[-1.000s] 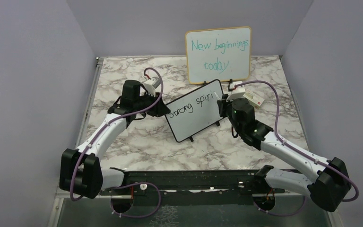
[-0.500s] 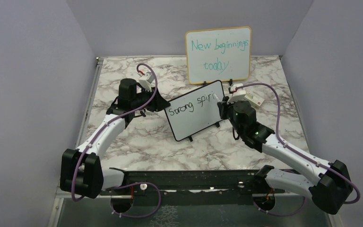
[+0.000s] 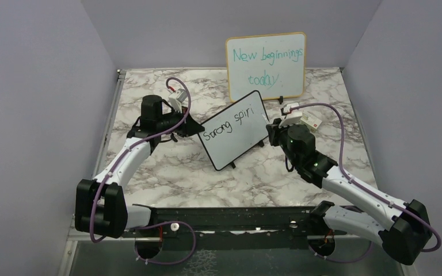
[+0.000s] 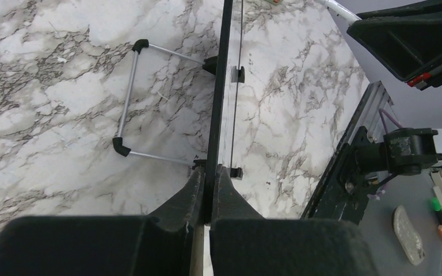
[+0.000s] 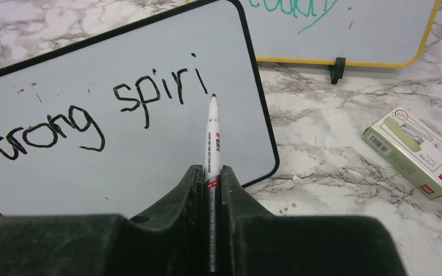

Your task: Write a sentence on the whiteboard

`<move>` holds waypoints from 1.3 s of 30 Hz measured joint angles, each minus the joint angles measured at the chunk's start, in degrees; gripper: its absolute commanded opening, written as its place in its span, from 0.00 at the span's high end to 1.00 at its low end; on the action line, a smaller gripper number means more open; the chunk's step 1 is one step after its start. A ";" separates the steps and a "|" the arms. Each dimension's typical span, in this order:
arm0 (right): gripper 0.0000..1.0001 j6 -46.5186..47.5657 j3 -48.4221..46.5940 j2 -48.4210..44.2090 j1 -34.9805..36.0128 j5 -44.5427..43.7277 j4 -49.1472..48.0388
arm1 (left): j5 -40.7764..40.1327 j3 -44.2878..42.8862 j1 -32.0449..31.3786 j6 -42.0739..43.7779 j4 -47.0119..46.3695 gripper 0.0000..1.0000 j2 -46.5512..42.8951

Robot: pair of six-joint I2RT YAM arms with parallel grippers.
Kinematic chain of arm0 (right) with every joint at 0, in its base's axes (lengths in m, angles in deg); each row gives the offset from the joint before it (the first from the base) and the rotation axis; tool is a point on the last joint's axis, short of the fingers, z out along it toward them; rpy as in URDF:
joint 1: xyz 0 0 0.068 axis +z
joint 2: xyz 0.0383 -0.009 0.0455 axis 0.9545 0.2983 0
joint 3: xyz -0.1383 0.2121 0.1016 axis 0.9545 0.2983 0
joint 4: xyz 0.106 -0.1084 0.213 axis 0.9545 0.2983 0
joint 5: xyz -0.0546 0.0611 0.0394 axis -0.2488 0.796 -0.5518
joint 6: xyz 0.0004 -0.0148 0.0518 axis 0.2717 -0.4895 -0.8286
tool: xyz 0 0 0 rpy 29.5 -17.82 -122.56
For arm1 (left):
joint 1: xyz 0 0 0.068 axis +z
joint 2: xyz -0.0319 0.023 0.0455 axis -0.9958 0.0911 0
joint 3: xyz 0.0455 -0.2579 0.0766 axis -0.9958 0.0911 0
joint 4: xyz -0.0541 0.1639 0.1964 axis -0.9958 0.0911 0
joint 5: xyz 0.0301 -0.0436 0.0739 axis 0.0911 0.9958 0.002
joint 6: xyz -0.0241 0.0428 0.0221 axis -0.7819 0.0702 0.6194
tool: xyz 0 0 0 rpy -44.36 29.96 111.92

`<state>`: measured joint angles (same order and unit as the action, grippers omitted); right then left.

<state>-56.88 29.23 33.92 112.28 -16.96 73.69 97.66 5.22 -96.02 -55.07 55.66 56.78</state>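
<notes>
The whiteboard [image 3: 234,131], black-framed and tilted on its wire stand, reads "Strong spiri" in black. My left gripper [image 3: 193,127] is shut on its left edge. The left wrist view shows the board edge-on [image 4: 218,86], with both jaws of the left gripper [image 4: 210,175] pressed against the black frame. My right gripper [image 3: 272,129] is at the board's right edge, shut on a white marker [image 5: 212,138]. In the right wrist view the right gripper [image 5: 211,170] points the marker tip at the whiteboard [image 5: 121,149], just right of the last "i"; I cannot tell whether it touches.
A larger yellow-framed board [image 3: 266,66] with teal writing stands at the back, its lower edge in the right wrist view [image 5: 345,34]. A small green-and-white box [image 3: 309,119] [image 5: 414,150] lies right of the whiteboard. The whiteboard's wire stand [image 4: 128,103] rests on the marble table [image 3: 167,172].
The left gripper rose a little and closed on the whiteboard's left edge. The board shifted and turned slightly. The right arm barely moved; the writing is unchanged.
</notes>
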 measured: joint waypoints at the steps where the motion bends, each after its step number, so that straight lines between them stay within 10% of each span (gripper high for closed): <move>1: 1.00 0.15 0.09 -0.02 0.00 0.09 -0.02 | 0.28 -0.02 0.46 0.81 0.55 1.00 -0.04; 17: 1.00 3.82 0.83 5.55 0.00 5.86 -7.56 | 2.54 -2.29 3.58 11.39 15.43 1.00 -2.99; 27: 1.00 6.34 0.83 7.52 0.00 8.61 -12.52 | 1.38 -9.64 4.81 13.35 20.17 0.53 1.60; 39: 0.99 7.19 0.98 6.86 0.00 8.76 -14.19 | 3.43 -24.11 2.40 10.64 19.89 0.45 14.23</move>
<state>-49.69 30.21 40.79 112.28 -8.19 59.50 101.09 -18.88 -93.62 -44.43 75.55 71.01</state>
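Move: The left gripper already pinches the left end of the whiteboard's black rim; the board's middle lies about 13 cm to its right, level fore-and-aft and some 9 cm lower, with the word "Strong" about 6 cm right of the fingers. From the right hand, which holds the pen, the last "i" is about 10 cm ahead and 5 cm left; the carton sits roughly 12 cm ahead and 20 cm right, the green-lettered board about 24 cm ahead and 2 cm right. With the left gripper still shut on the rim, drag the whiteboard about 3 cm left and slightly back, then open the fingers, let go and carry them forward some 7 cm and up along the rim's top side. Meanwhile bring the pen about 4 cm left and a little forward with the right hand, following the last "i", turning some 10 degrees counter-clockwise and tipping the fingers slightly up; keep the pen gripped. ##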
